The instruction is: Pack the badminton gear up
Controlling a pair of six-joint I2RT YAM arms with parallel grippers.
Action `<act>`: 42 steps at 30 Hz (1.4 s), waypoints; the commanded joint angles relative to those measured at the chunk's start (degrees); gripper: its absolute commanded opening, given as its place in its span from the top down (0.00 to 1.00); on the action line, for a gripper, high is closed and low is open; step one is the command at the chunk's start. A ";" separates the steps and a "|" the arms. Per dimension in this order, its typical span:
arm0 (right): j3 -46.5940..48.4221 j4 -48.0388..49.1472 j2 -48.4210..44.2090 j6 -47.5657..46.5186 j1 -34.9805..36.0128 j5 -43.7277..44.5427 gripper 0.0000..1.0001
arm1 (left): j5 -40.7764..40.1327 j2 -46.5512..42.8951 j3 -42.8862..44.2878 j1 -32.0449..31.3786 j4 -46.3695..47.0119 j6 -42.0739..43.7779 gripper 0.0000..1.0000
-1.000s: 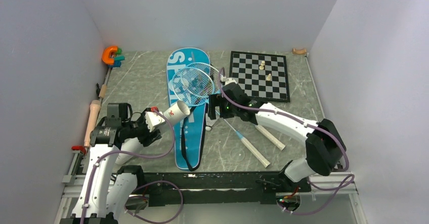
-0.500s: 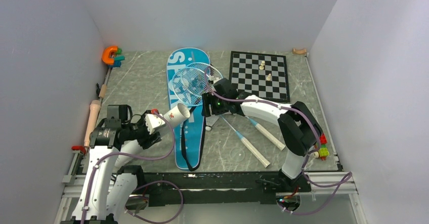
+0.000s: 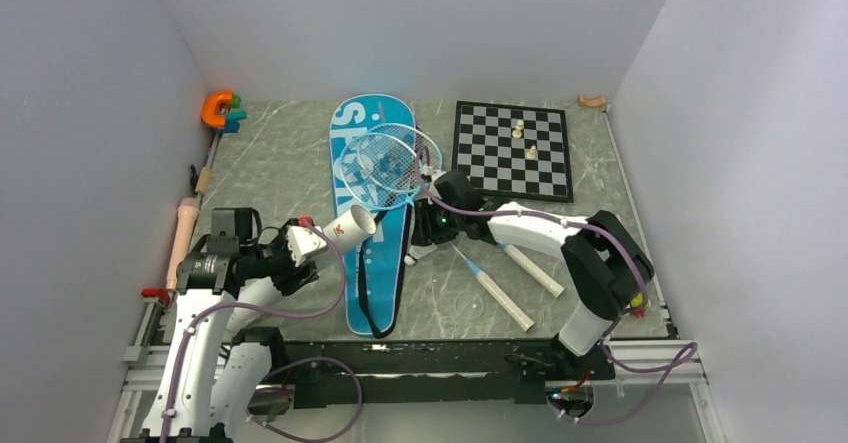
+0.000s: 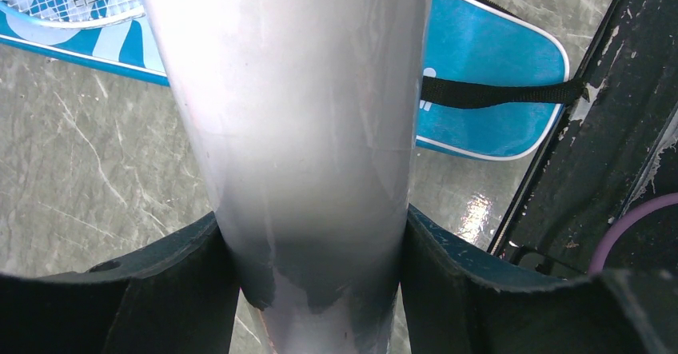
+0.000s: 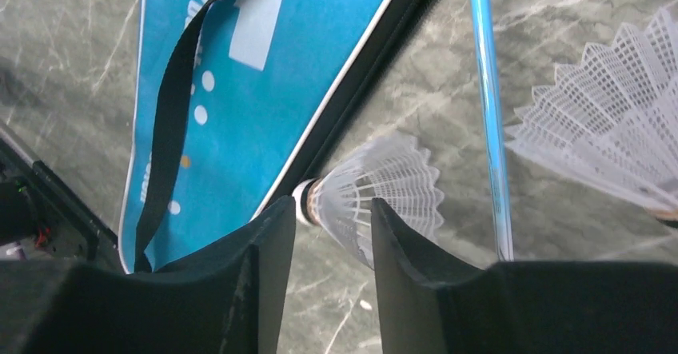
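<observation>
The long blue bag lies in the middle of the table, with two racket heads resting on its top end. Their white handles point to the front right. My left gripper is shut on a long white shuttlecock tube, which fills the left wrist view. My right gripper is down at the bag's right edge. Its fingers stand on either side of a white shuttlecock that lies on the table, half closed and close to it. A second shuttlecock lies past a blue racket shaft.
A black-and-white chessboard with two pale pieces lies at the back right. An orange toy sits in the back left corner, and a wooden stick lies along the left wall. Small coloured blocks sit behind the right arm.
My right arm has swung left and down to the shuttlecock by the bag's edge, and its jaws have narrowed. The left arm and the tube have not moved.
</observation>
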 commanded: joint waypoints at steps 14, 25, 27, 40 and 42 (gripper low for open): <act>-6.10 3.14 -8.82 3.10 -0.17 -2.24 0.83 | 2.19 -1.34 0.80 -0.10 -0.98 0.93 0.52; -1.64 -2.68 -14.60 3.30 -0.25 -2.44 1.00 | 2.73 -1.45 0.46 -0.10 -1.42 1.69 0.52; 2.97 -6.68 -16.93 2.80 -0.26 -1.71 1.00 | 2.90 -1.53 0.21 -0.10 -1.69 2.20 0.53; 23.82 -18.60 -25.28 2.50 4.01 -1.95 1.00 | 3.54 -1.64 -0.17 -0.18 -1.73 3.01 0.52; 24.23 -18.35 -24.93 2.60 6.17 -0.94 1.00 | 3.74 -1.33 0.20 -0.16 -1.41 2.52 0.52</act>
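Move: The shuttlecock to grab lies cork back-left, almost between the right fingertips, its middle about 2 cm back, 1 cm right and 1 cm below. The nearer racket's shaft lies some 4 cm ahead and 5 cm right of that hand, the other shuttlecock about 9 cm ahead and 7 cm right. The white tube's raised mouth stands about 12 cm left, 1 cm ahead and 12 cm up. From the left hand, the first shuttlecock is some 27 cm right, 9 cm ahead, 10 cm lower. Ease the right gripper about 3 cm back and slightly right, with a small rise and dip, while closing the half-open fingers until they pinch the shuttlecock's skirt. Then lift it fast and almost straight up, some 30 cm, away from the table, swinging the fingers up by about 30 degrees towards level. Keep the left gripper holding the tube nearly still. ##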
